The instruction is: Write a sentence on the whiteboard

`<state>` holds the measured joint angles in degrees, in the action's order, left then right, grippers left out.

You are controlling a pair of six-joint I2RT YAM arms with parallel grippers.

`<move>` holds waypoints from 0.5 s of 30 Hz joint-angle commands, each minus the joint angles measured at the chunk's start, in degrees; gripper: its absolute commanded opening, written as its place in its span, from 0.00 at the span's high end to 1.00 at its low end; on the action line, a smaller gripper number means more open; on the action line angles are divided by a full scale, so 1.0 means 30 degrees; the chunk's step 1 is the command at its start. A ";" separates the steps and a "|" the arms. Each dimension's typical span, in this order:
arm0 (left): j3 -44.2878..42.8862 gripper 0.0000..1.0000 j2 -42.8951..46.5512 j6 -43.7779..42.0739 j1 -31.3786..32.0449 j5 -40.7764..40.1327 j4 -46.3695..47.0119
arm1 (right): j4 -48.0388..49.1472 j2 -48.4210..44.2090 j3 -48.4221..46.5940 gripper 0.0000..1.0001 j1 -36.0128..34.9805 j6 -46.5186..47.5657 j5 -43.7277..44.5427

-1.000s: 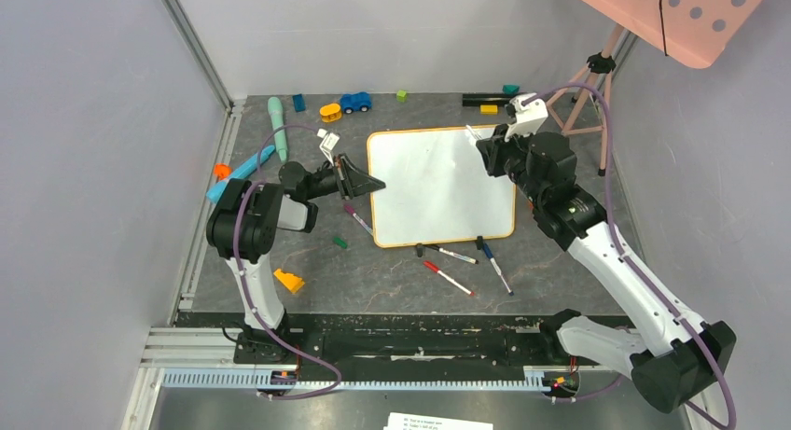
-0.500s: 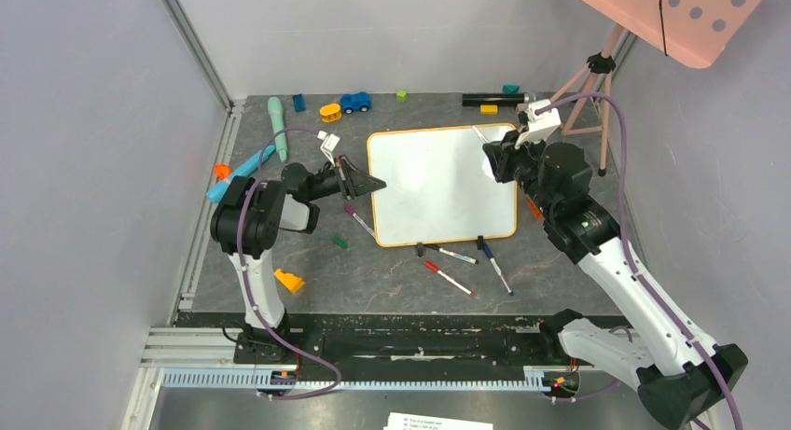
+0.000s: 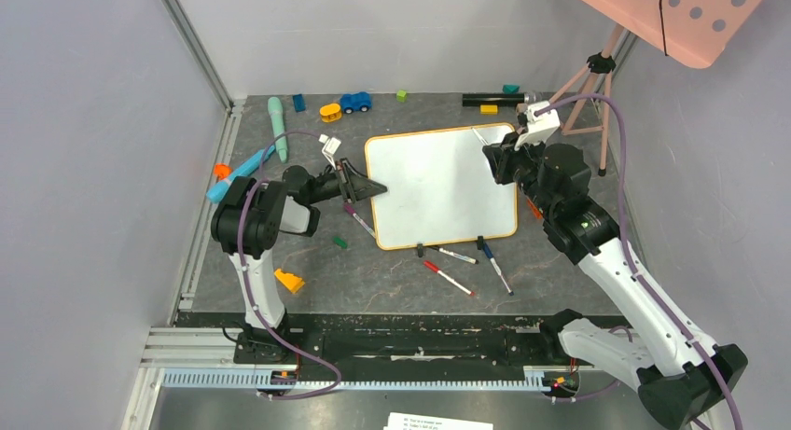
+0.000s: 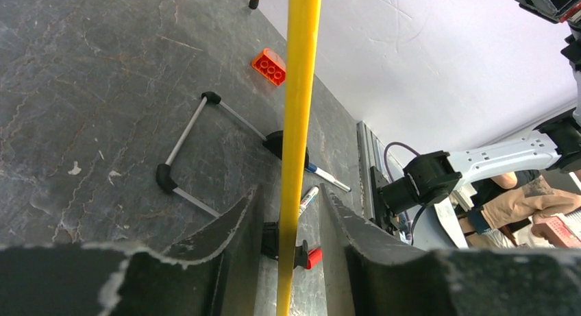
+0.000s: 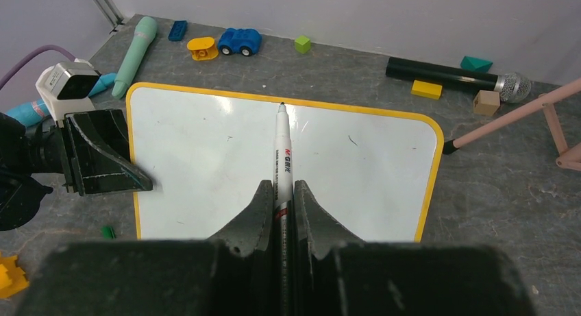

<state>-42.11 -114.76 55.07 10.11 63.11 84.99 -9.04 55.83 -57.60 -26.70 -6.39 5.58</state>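
Note:
The whiteboard (image 3: 438,183) is propped up on a stand on the dark table, white with a thin yellow frame and two black clip feet on its near edge. No sentence shows on it; its face (image 5: 205,165) is blank apart from faint specks. My left gripper (image 3: 373,186) is at the board's left edge. In the left wrist view its jaws (image 4: 291,191) stand open on either side of the yellow frame (image 4: 299,90), with a gap on each side. My right gripper (image 3: 492,155) hovers over the board's far right corner, shut on a white marker (image 5: 281,144) whose tip points at the far edge.
Loose markers (image 3: 452,255) (image 3: 448,278) (image 3: 494,265) lie by the board's near edge, and a purple one (image 3: 357,217) by its left corner. At the back are a blue car (image 3: 354,102), a teal microphone (image 3: 276,122) and a black microphone (image 3: 494,100). A tripod (image 3: 588,94) stands back right.
My left gripper has opened off the board's left edge and the board has shifted slightly. My right arm has barely moved, still holding the marker.

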 commanded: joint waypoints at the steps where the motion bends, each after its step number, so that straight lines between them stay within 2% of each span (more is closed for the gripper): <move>1: 0.0395 0.55 0.0457 -0.0148 0.0058 0.0188 0.1406 | 0.0044 -0.0556 0.0201 1.00 0.0088 -0.0183 -0.0169; 3: 0.0424 0.11 0.0460 -0.0080 0.0058 0.0239 0.1406 | 0.0010 -0.0740 0.0329 1.00 0.0081 -0.0242 -0.0151; 4: 0.0438 0.01 0.0459 -0.0047 0.0058 0.0232 0.1406 | 0.0002 -0.0824 0.0432 1.00 0.0081 -0.0314 -0.0132; 12: 0.1339 0.03 0.1176 -0.0392 0.0014 -0.0029 0.1406 | -0.0120 -0.1162 0.0685 1.00 0.0082 -0.0491 -0.0155; 15: 0.1671 0.10 0.1347 -0.0485 -0.0058 -0.0193 0.1406 | -0.0196 -0.1159 0.0719 1.00 0.0085 -0.0475 -0.0201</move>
<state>-38.35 -113.56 55.35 10.09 63.09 85.10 -10.41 53.34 -56.16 -26.70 -7.44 5.61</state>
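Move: The whiteboard's left edge lies between the left fingertips, which are already loosening, and its middle is about 14 cm to that hand's right, level with it and neither ahead nor back. The purple marker lies some 5 cm to the left and 12 cm lower, and the green cap 9 cm left, 6 cm back and 13 cm lower. From the right hand, which holds the white marker, the whiteboard's middle is roughly 7 cm ahead, 8 cm left and 14 cm below. The whiteboard's left edge is freed as the left fingers go on spreading from partly open to almost fully open, while that hand eases back about 1.5 cm and sinks about 1 cm, barely tilting. The right hand keeps its grip on the white marker and draws back about 1 cm from the whiteboard, not writing. ##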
